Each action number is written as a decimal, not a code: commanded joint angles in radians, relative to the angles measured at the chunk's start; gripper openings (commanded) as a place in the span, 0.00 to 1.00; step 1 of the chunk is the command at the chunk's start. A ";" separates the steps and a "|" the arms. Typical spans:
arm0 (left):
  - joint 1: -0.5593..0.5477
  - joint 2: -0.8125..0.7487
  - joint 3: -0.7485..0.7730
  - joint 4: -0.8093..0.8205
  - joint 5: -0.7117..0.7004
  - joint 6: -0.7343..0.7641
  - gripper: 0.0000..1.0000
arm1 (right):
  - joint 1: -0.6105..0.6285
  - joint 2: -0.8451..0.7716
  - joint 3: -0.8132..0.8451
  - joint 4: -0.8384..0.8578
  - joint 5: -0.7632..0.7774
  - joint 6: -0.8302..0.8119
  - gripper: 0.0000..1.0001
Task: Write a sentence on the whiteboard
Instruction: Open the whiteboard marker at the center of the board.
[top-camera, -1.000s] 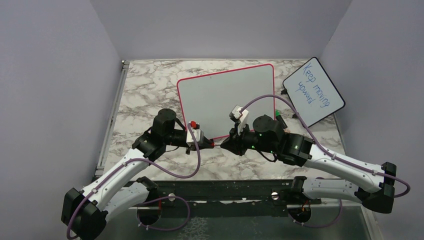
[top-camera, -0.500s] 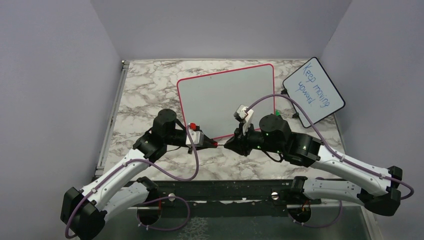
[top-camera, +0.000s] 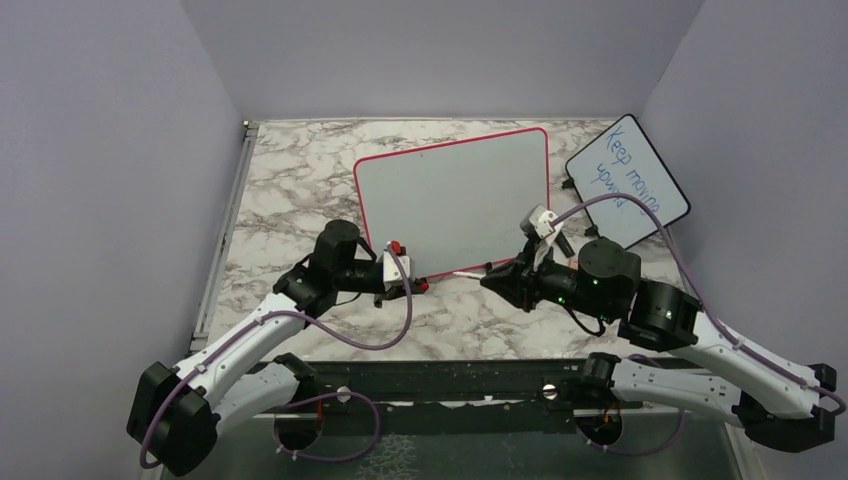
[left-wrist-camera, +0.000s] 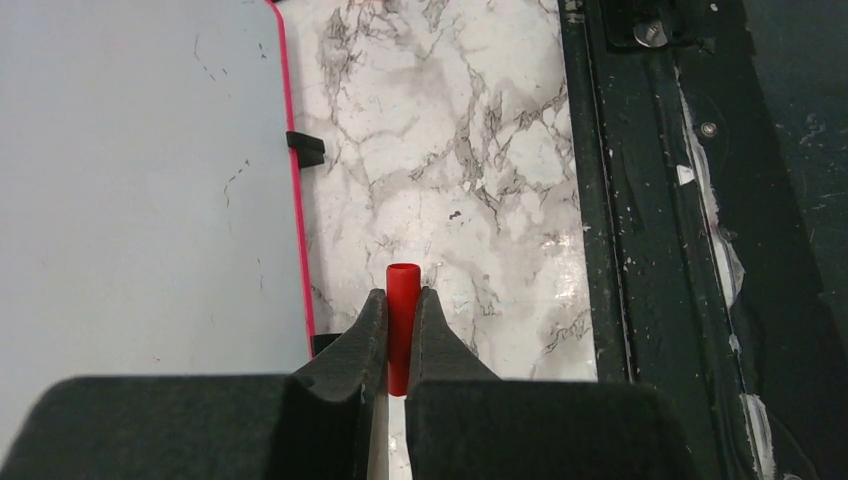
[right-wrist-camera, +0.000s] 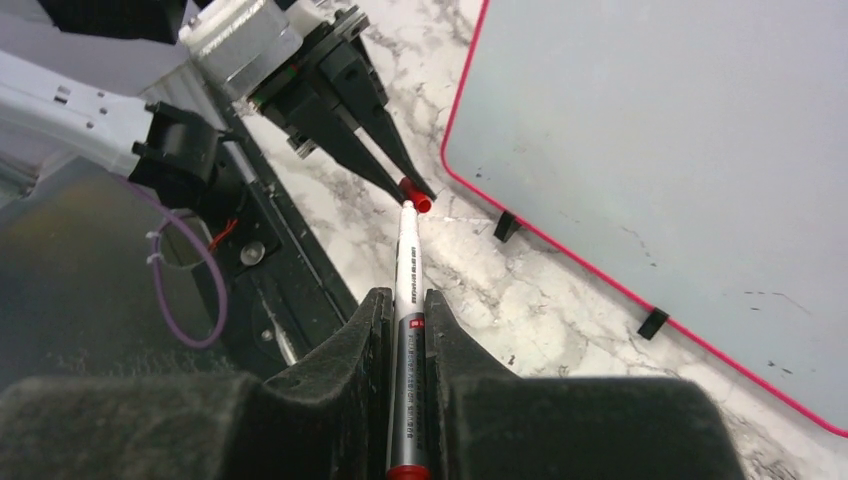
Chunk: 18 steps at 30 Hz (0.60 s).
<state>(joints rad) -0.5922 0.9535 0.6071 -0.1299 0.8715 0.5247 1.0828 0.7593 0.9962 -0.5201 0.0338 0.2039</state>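
Note:
The whiteboard (top-camera: 455, 200), pink-framed, lies on the marble table with a bare grey-white face showing only faint smudges (left-wrist-camera: 130, 180) (right-wrist-camera: 680, 150). The sentence is on the smaller board at the back right. My left gripper (top-camera: 418, 287) (left-wrist-camera: 402, 300) is shut on a red marker cap (left-wrist-camera: 402, 280) (right-wrist-camera: 417, 200) just off the board's near left corner. Shut on a white and grey marker (right-wrist-camera: 407, 250) (top-camera: 470, 271), my right gripper (top-camera: 497, 277) (right-wrist-camera: 403, 300) points it at the cap. The marker's tip sits a short gap from the cap's mouth, outside it.
A smaller black-framed board (top-camera: 627, 180) with blue writing leans at the back right. A black rail (top-camera: 440, 375) runs along the table's near edge, and grey walls close in the left, back and right sides.
The two grippers met near the board's front edge a second ago. My right arm has since drawn back to the right with the marker, leaving the cap in my left gripper.

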 joint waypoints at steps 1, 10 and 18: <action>-0.009 0.047 0.008 0.025 -0.079 -0.047 0.00 | 0.002 -0.023 -0.040 0.030 0.177 -0.043 0.01; -0.184 0.101 0.057 0.032 -0.424 -0.247 0.00 | 0.002 -0.053 -0.154 0.128 0.472 -0.132 0.01; -0.355 0.282 0.096 0.062 -0.712 -0.435 0.00 | 0.002 -0.112 -0.253 0.215 0.643 -0.192 0.01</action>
<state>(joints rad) -0.8913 1.1446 0.6628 -0.0982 0.3695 0.2214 1.0828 0.6750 0.7734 -0.3908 0.5232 0.0578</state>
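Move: The right hand holds the already open marker; the whiteboard's middle lies some 31 cm ahead of it, 6 cm to its left and 28 cm below. The red cap, still pinched in the left hand, is about 13 cm left, 4 cm ahead and 12 cm lower. The green-capped marker lies roughly 22 cm ahead, 17 cm right and 28 cm down. From the left hand, the whiteboard's middle is about 28 cm ahead, 7 cm right and 16 cm below. Right hand carries the open marker some 10 cm forward-right and down, turning clockwise; left lowers the cap rightward. ##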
